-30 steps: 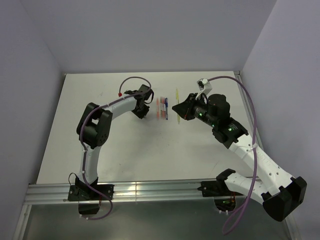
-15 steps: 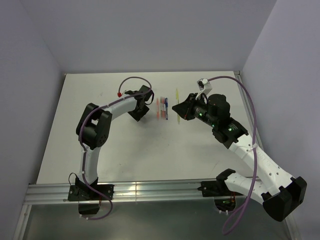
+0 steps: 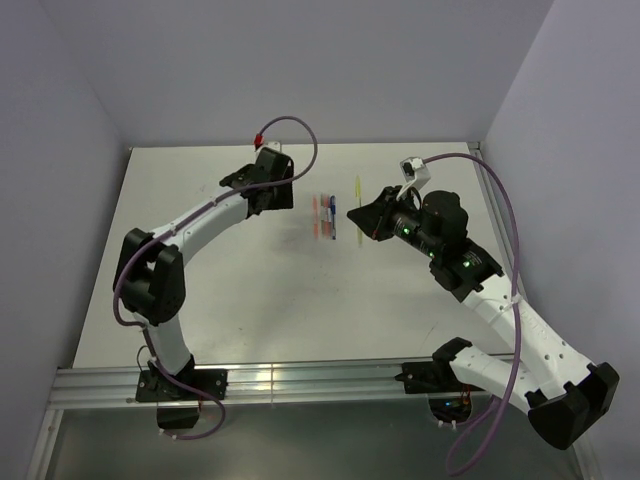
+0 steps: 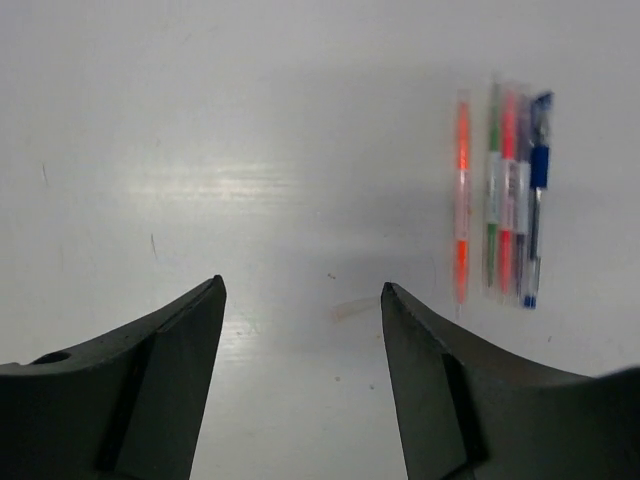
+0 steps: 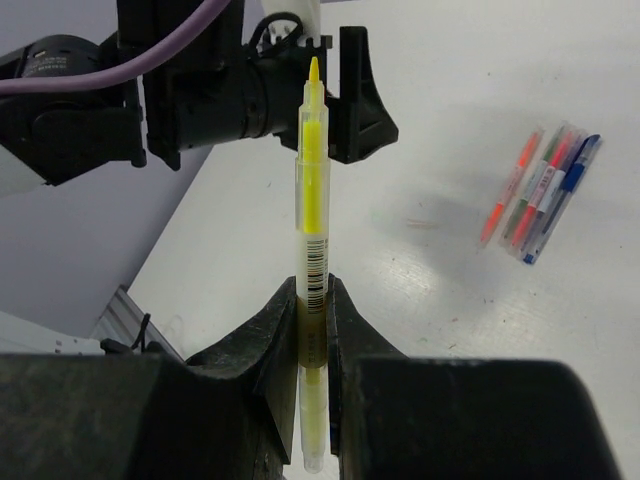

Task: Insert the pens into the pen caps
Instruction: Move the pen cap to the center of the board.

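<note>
Several pens [image 4: 505,195] lie side by side on the white table [image 4: 200,120]: orange, green, red and dark blue. In the top view they form a small row [image 3: 325,215] at the table's middle. My left gripper [image 4: 302,290] hangs open over bare table to the left of that row, holding nothing. A faint clear sliver [image 4: 350,308] lies just beyond its fingertips. My right gripper [image 5: 312,290] is shut on a yellow pen [image 5: 312,190], which sticks out crosswise on both sides of the fingers, tip bare. From above, that yellow pen [image 3: 357,187] sits right of the row. No separate pen caps can be made out.
The left arm's dark wrist [image 5: 200,90] fills the far side of the right wrist view, beyond the yellow pen's tip. Grey walls close the table at the back and both sides. An aluminium rail [image 3: 300,380] runs along the near edge.
My left gripper has opened wide and pulled back and left, away from the row of pens, its elbow swinging left. The right gripper keeps the yellow pen and has barely shifted.
</note>
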Available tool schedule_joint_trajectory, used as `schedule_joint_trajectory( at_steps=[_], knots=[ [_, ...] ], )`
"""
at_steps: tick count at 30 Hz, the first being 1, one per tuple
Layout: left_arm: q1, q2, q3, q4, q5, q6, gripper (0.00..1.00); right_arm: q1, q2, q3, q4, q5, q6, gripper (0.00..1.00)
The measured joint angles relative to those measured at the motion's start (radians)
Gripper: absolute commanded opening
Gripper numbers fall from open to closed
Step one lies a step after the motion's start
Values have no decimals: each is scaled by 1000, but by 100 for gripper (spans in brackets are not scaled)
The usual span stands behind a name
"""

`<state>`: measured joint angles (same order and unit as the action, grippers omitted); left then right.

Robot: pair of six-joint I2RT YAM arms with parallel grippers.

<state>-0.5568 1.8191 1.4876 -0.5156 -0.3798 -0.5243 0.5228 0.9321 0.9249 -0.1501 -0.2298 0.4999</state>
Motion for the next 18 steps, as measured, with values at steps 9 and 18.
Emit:
schedule_joint_trajectory(
  at_steps=[9, 18],
  knots=[
    [21, 68, 34, -16, 392, 537, 69, 0, -5, 0, 0, 5, -2, 0],
    [34, 142, 27, -81, 518, 653, 67, 0, -8, 0, 0, 10, -4, 0]
  ],
)
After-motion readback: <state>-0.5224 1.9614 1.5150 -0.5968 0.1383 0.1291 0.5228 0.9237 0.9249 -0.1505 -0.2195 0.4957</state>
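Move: Almost directly under the left hand lies the small clear pen cap, some 13 cm below and about 3 cm to its right, level with it fore and aft. The orange pen's middle is about 6 cm farther out and 6 cm to the right of the cap; the blue pen, at the far side of the same row, lies some 4 cm beyond the orange one to the right. From the right hand the cap lies roughly 15 cm ahead, 10 cm left and 30 cm down. Sinking towards the loose pen cap after a brief rise, the left hand comes down about 7 cm overall while drawing back and shifting right some 3 to 4 cm each. The wrist swings about 45 degrees clockwise and tips its fingers more steeply down; they stay open and end above the cap, still clear of it. ##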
